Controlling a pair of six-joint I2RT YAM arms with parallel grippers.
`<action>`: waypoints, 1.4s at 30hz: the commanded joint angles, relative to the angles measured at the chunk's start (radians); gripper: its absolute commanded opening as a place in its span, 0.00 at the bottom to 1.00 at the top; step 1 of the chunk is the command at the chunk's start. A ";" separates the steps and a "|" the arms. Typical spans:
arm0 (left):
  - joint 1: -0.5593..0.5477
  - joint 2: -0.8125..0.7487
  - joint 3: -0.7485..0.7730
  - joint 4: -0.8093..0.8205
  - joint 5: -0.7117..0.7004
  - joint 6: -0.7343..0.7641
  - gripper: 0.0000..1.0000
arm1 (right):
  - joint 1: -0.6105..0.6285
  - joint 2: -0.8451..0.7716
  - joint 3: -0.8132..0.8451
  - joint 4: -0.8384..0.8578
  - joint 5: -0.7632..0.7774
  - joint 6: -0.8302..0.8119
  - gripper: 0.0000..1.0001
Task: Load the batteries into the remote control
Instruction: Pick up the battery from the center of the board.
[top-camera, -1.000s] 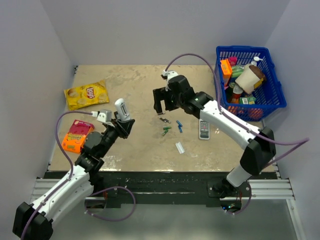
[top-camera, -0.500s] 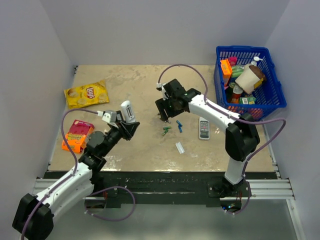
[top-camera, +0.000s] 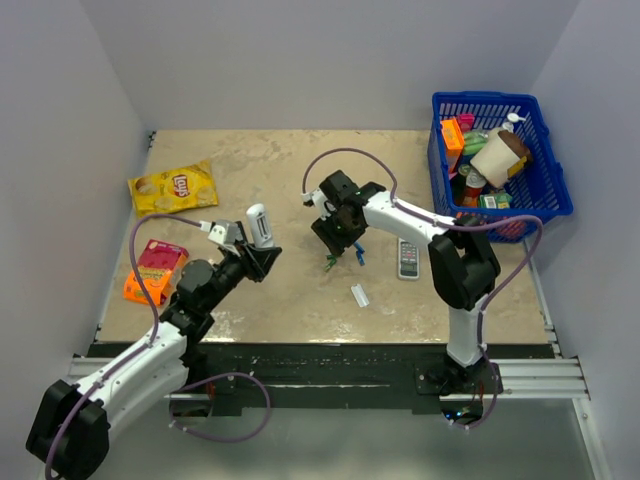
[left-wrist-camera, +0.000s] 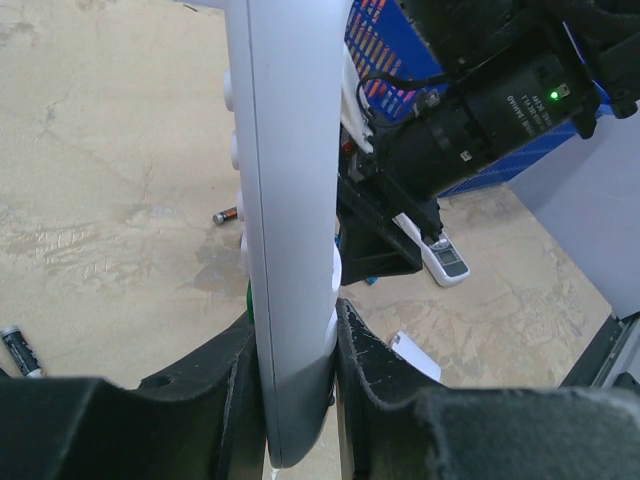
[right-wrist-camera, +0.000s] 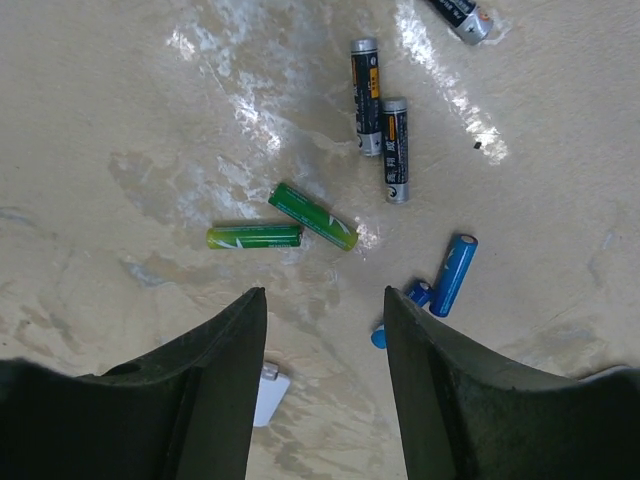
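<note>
My left gripper (top-camera: 256, 257) is shut on the lower end of the white remote control (top-camera: 261, 226), which stands upright above the table's left half. In the left wrist view the remote control (left-wrist-camera: 285, 200) fills the gap between the two fingers (left-wrist-camera: 375, 350). Two green batteries (right-wrist-camera: 253, 237) (right-wrist-camera: 312, 216) lie on the table, touching at one end. My right gripper (right-wrist-camera: 325, 300) hangs just short of them, jaws apart with only bare table between. From above, the right gripper (top-camera: 341, 238) sits over the batteries (top-camera: 330, 263).
Two blue cells (right-wrist-camera: 452, 275) and two dark cells (right-wrist-camera: 395, 150) lie close to the green ones. A small white cover (top-camera: 360, 295) lies nearer the arms. A grey-white remote (top-camera: 408, 257), a blue basket (top-camera: 548, 150), a chips bag (top-camera: 172, 188) and an orange pack (top-camera: 155, 270) are around.
My right gripper has come down and nearer over the batteries, and its jaws have narrowed. The left gripper has carried the remote slightly right.
</note>
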 joint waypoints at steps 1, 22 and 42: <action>0.022 -0.003 -0.011 0.122 0.079 0.012 0.00 | 0.019 -0.005 0.068 -0.023 -0.006 -0.107 0.52; 0.042 0.045 -0.004 0.111 0.141 -0.005 0.00 | 0.109 0.130 0.168 -0.027 0.101 -0.274 0.31; 0.042 0.037 0.006 0.085 0.141 0.007 0.00 | 0.121 0.193 0.148 -0.030 0.118 -0.300 0.29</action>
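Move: From the right hand, the green battery to take, the slantwise one farther out of the two, lies about 3 cm left, 1 cm ahead and 5 cm below. The other green battery is some 2 cm back and 4 cm left; the black pair sits about 6 cm ahead, 4 cm left; the blue pair 2 cm ahead, 4 cm right. From the left hand the green battery is about 8 cm ahead, 16 cm right and 17 cm lower. Bring the right gripper left about 3 cm over the slanted green battery, then sink it to end some 4 cm lower, turning it roughly 20 degrees counter-clockwise and easing out its leftward lean. Narrow the fingers from half open to under a third so their tips line up either side of the battery, not yet squeezing. Keep the left hand's grip on the remote while it settles slightly down. ##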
